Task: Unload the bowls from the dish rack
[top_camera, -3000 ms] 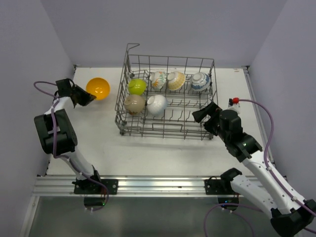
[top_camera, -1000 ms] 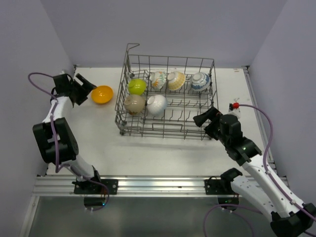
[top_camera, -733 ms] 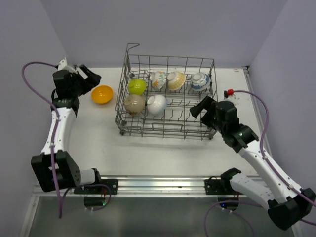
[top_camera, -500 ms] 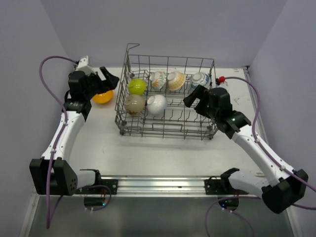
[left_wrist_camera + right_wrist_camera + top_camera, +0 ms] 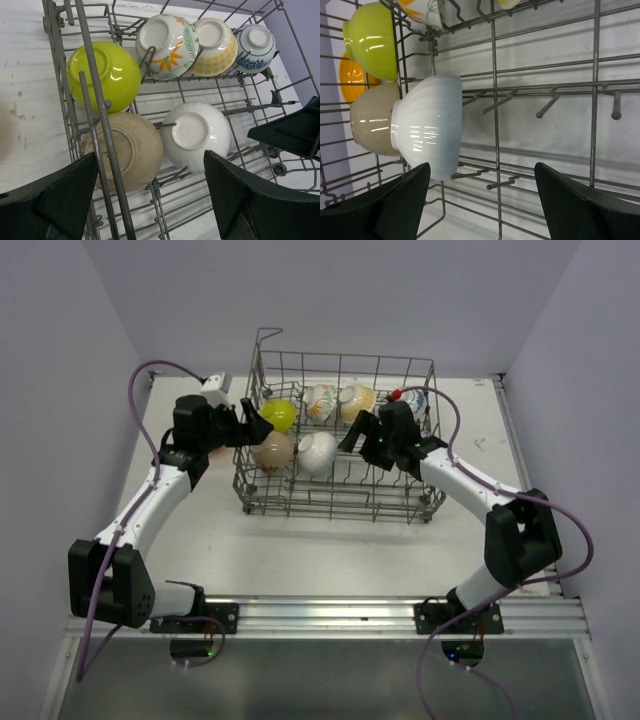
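Note:
The grey wire dish rack (image 5: 330,502) holds a lime bowl (image 5: 279,415), a beige bowl (image 5: 271,450) and a plain white bowl (image 5: 318,451). A floral bowl (image 5: 321,398), a yellow-dotted bowl (image 5: 357,398) and a blue-patterned bowl (image 5: 413,400) stand in the back row. My left gripper (image 5: 252,427) hangs open over the rack's left wall, above the beige bowl (image 5: 127,152). Inside the rack, my right gripper (image 5: 355,438) is open just right of the white bowl (image 5: 427,132). An orange bowl (image 5: 351,80) shows outside the rack, beyond the lime bowl (image 5: 370,40).
Upright tines (image 5: 550,105) fill the rack's bare right half. A raised wire loop (image 5: 265,337) stands at the rack's back left corner. Purple cables (image 5: 150,370) trail from both arms. An aluminium rail (image 5: 320,615) runs along the near edge; walls close in left, right and behind.
Both arms swung inward to the rack. The left gripper left the orange bowl and moved right to the rack's left wall; the right gripper sank and moved left over the rack's inside.

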Available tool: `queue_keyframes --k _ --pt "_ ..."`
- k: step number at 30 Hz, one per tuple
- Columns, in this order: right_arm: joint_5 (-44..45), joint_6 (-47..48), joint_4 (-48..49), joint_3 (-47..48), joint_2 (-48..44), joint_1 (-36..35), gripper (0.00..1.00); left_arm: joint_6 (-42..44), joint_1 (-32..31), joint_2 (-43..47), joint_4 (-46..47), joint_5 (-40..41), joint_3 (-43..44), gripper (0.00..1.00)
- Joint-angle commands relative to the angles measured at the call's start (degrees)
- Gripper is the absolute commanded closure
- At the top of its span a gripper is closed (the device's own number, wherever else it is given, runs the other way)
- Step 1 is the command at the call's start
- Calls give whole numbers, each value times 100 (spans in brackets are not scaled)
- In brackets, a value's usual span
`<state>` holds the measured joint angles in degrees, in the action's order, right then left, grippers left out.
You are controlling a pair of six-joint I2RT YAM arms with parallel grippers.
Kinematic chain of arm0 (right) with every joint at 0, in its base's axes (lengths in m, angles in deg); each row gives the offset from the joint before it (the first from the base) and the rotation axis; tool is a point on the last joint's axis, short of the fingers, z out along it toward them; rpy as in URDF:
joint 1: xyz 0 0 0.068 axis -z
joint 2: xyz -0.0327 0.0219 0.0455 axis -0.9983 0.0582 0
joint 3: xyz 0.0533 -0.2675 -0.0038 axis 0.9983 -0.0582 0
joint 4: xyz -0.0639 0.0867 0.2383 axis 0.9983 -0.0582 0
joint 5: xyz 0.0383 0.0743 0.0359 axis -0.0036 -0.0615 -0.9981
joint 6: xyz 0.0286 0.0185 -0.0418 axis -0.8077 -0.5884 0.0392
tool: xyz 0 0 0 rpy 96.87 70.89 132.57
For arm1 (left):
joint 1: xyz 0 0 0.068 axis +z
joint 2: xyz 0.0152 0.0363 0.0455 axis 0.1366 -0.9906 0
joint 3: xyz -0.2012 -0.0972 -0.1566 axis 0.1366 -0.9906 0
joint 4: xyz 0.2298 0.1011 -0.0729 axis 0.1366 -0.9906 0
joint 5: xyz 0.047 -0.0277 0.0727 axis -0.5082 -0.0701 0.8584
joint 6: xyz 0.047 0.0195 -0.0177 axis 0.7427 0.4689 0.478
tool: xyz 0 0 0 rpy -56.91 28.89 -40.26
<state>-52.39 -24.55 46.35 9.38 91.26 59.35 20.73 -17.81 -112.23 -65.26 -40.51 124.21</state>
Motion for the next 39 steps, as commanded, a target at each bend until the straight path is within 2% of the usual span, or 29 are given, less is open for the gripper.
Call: queue_keyframes --k 1,6,19,21,27,35,39 --pt "-632 -23 573 223 132 -29 11 98 -252 211 498 -442 -59 13" --pt "-756 -243 1188 -50 229 -37 13 133 -402 317 498 -389 -129 13" --pt "-976 -401 1400 12 765 -205 19 142 -551 291 507 -468 -155 12" --pt "-975 -445 1662 -94 739 -205 19 142 -551 291 507 -477 -155 12" --pt "-1353 -796 2602 -357 791 -205 30 134 -578 273 515 -503 -164 12" --pt "-1608 -1235 3438 -629 862 -257 38 151 -595 220 498 -521 -155 11" --pt "-1792 -1605 4158 -867 897 -257 46 151 -595 212 498 -512 -155 11"
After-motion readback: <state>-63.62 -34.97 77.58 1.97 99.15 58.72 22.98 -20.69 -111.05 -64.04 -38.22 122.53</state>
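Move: The white bowl lies on its side in the rack, about 10 cm to the right hand's left, 3 cm back and 4 cm below. From that hand, the beige bowl is some 24 cm left and 3 cm back; the yellow-dotted bowl is straight ahead 9 cm, the floral bowl 10 cm left and 9 cm ahead. The left hand already straddles the rack's left rail; from it the white bowl is roughly 17 cm right, 8 cm back, 8 cm lower. Leftward about 6 cm and a little forward, the right hand reaches to the white bowl's open rim, rolling its left side up some 20 degrees while its fingers close from nearly wide to a bit over half open, one tip outside the wall, the other on the mouth side. The left hand, still open around the rail, bears on the rack and eases about 1 cm right and slightly back. ##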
